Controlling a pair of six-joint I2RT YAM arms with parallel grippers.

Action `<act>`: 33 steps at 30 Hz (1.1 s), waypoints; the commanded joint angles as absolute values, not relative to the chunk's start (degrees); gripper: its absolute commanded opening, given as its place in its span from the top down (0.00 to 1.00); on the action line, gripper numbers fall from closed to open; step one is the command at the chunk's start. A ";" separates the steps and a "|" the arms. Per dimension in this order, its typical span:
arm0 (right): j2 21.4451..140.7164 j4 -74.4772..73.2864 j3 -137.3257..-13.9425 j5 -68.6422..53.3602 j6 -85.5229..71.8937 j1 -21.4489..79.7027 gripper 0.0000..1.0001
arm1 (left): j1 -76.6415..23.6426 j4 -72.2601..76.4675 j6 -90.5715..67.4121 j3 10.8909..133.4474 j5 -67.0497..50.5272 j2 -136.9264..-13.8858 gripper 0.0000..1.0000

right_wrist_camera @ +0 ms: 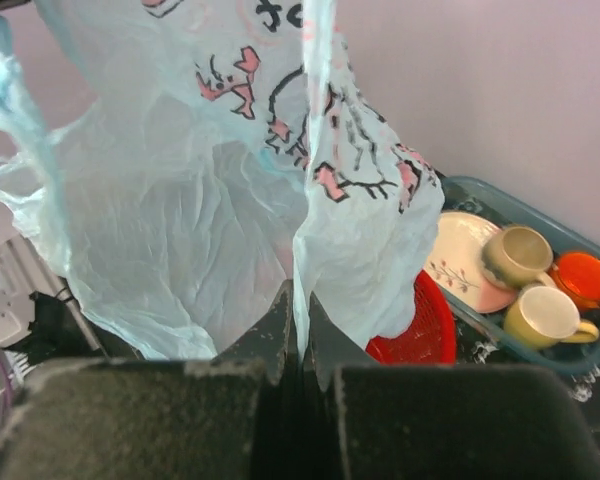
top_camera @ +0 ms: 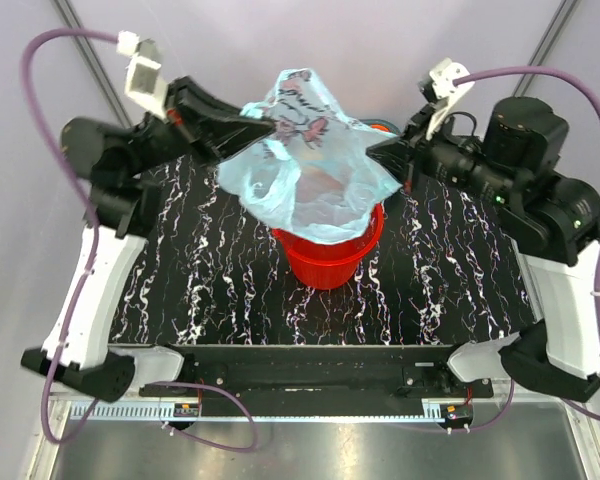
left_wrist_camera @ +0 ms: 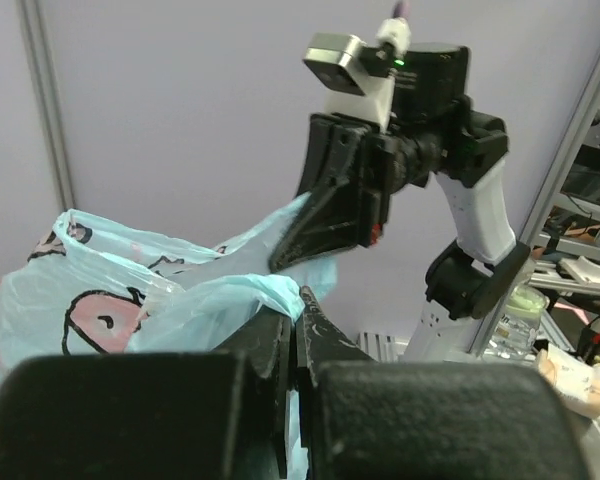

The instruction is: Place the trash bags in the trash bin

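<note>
The light-blue translucent trash bag (top_camera: 310, 160) with pink and dark prints hangs spread open in the air above the red mesh trash bin (top_camera: 328, 255); its lower edge droops over the bin's rim. My left gripper (top_camera: 270, 122) is shut on the bag's left edge (left_wrist_camera: 250, 295). My right gripper (top_camera: 372, 150) is shut on the bag's right edge (right_wrist_camera: 315, 250). The bin's red lattice wall (right_wrist_camera: 420, 335) shows behind the bag in the right wrist view. The right arm's gripper (left_wrist_camera: 295, 255) shows in the left wrist view, pinching the bag.
A teal dish tray (right_wrist_camera: 580, 355) behind the bin holds a pink plate (right_wrist_camera: 458, 255), a tan mug (right_wrist_camera: 515, 255), a yellow mug (right_wrist_camera: 545, 315) and an orange cup (right_wrist_camera: 583, 278). The bin stands on a black marbled mat (top_camera: 180, 270).
</note>
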State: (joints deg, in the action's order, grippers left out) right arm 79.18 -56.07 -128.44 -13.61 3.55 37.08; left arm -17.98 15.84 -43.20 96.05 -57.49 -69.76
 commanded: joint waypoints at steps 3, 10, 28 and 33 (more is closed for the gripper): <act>75.95 -59.60 -119.48 3.50 3.95 37.00 1.00 | -27.68 8.71 -34.63 109.75 -49.76 -80.05 1.00; 73.92 -59.77 -118.65 0.21 2.72 36.30 1.00 | -32.51 12.12 -37.88 113.80 -47.81 -85.87 1.00; 64.07 -59.41 -103.71 -7.22 -4.13 34.02 1.00 | -36.38 13.36 -40.87 107.93 -46.14 -87.97 1.00; 64.95 -57.83 -105.99 2.17 -0.27 33.49 1.00 | -38.93 15.03 -41.40 104.77 -46.41 -89.91 1.00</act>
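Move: Both hands still pinch the bag's edges. The trash bin's middle is about 13 cm ahead of the left hand, 9 cm to its right and 46 cm below; from the right hand it is roughly 8 cm ahead, 4 cm left and 40 cm down. Beyond the bin, on the table, the tray stands some 24 cm farther out and 6 cm to the bin's right, the yellow mug about 23 cm farther out and 17 cm to its left. Both closed grippers keep their pinch on the bag. The left hand sweeps right and forward across above the bin, eases back and up, then goes right and down, ending about 13 cm farther right. The right hand sinks in two dips, about 10 cm in all, swinging right, back left and towards its base, then right again, its fingers tipping down some 15 degrees. ##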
